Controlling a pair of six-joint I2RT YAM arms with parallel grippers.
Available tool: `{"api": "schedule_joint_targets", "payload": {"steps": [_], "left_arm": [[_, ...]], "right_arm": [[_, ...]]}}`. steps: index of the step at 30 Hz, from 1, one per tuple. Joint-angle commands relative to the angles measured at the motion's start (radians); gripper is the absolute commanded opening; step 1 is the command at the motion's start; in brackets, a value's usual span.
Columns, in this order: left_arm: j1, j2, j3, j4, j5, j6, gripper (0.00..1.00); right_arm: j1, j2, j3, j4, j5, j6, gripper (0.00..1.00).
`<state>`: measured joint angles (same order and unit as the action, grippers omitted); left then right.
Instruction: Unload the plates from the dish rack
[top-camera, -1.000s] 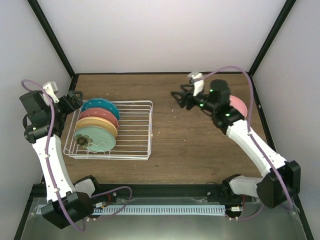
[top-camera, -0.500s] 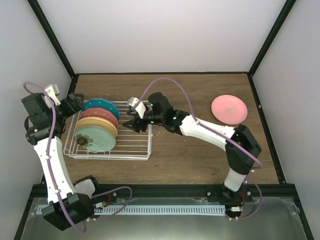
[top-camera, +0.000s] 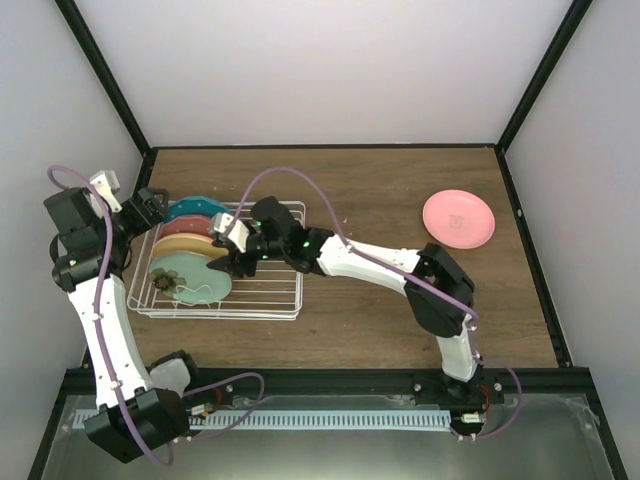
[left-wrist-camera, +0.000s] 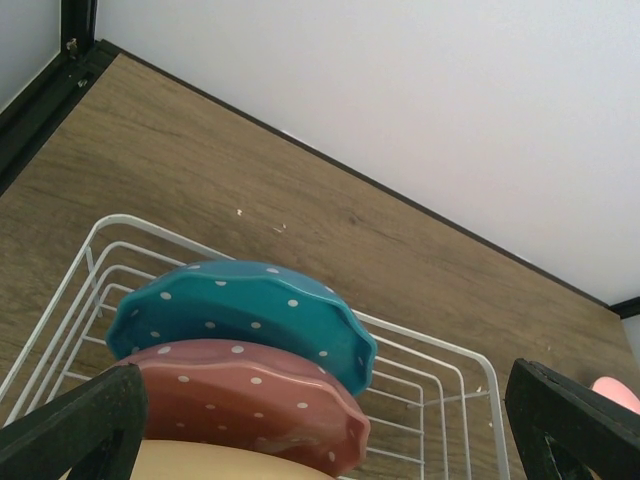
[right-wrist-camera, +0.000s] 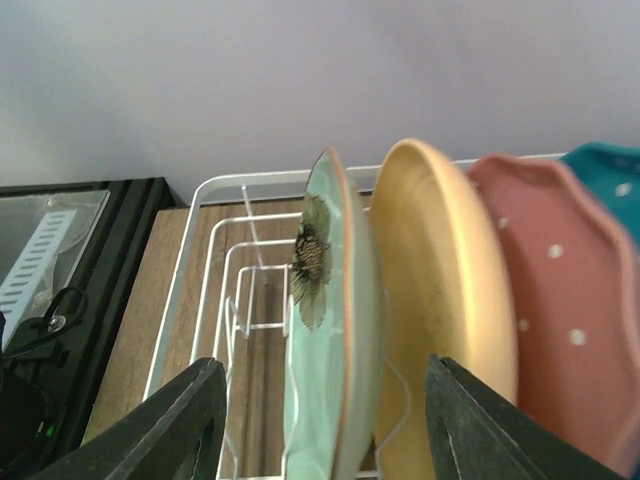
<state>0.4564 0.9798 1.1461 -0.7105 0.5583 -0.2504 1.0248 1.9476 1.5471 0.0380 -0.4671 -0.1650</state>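
Note:
The white dish rack (top-camera: 270, 285) holds four upright plates: teal-blue dotted (top-camera: 197, 208), salmon-red dotted (top-camera: 188, 226), orange-yellow (top-camera: 183, 246) and mint green with a flower (top-camera: 190, 280). The pink plate (top-camera: 458, 218) lies flat on the table at the right. My right gripper (top-camera: 218, 262) is open at the plates' right edges. In the right wrist view its jaws (right-wrist-camera: 330, 440) straddle the rim of the mint plate (right-wrist-camera: 335, 330), with the orange-yellow plate (right-wrist-camera: 450, 300) beside it. My left gripper (top-camera: 155, 203) is open and empty behind the rack's far left corner, above the teal plate (left-wrist-camera: 240, 305).
The rack's right half (top-camera: 280, 250) has only bare wires. Black frame posts and grey walls bound the wooden table (top-camera: 380, 300). The right arm stretches across the table's middle from its base (top-camera: 460, 380). The left arm stands along the left wall.
My right arm has swung left from beside the pink plate across the table to the rack, and its open jaws now sit at the mint plate. The left arm has barely moved.

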Motion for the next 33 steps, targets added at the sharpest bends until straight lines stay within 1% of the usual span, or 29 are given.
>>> {"api": "schedule_joint_targets", "payload": {"steps": [1, 9, 15, 23, 28, 30, 33], "left_arm": [[0.000, -0.004, -0.011, 0.013, 0.009, 0.006, 1.00], [-0.001, -0.007, -0.013, 0.009, 0.011, 0.007, 1.00], [0.000, -0.011, -0.016, 0.001, 0.014, 0.008, 1.00], [0.000, -0.013, -0.010, -0.014, 0.023, 0.010, 1.00], [0.000, -0.014, -0.010, -0.016, 0.024, 0.007, 1.00], [-0.001, -0.013, -0.011, -0.015, 0.025, 0.005, 1.00], [-0.001, -0.013, -0.015, -0.013, 0.028, 0.001, 1.00]], "right_arm": [[0.028, 0.039, 0.060, 0.020, 0.024, -0.006, 0.55], [0.040, 0.103, 0.105, 0.023, 0.056, -0.006, 0.54], [0.040, 0.143, 0.106, 0.051, 0.088, 0.001, 0.54], [0.051, 0.181, 0.103, 0.060, 0.107, 0.001, 0.46], [0.056, 0.167, 0.075, 0.076, 0.108, 0.014, 0.40], [0.059, 0.157, 0.061, 0.089, 0.111, 0.013, 0.34], [0.060, 0.153, 0.064, 0.076, 0.110, 0.011, 0.22]]}}
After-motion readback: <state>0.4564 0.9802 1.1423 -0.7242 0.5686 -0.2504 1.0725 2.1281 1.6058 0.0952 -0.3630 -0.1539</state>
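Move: The right hand hangs beside the upper right part of the green plate standing in the dish rack; the plate's middle is about 9 cm to its left, 1 cm farther out and some 12 cm below. Beyond it, about 9 cm left at similar height, stand the yellow plate, 5 cm ahead, and the red plate, 10 cm ahead. For the left hand the green plate lies roughly 10 cm back, 3 cm right and 20 cm below. Down about 7 cm in two easy stages, with a short lull between, and some 3.5 cm left, the right hand sinks until its part-open fingers straddle the right side of the green plate, one finger in the gap before the yellow plate. Once low, it stops and the fingers close onto the plate's rim from front and back, the wrist barely turning. ##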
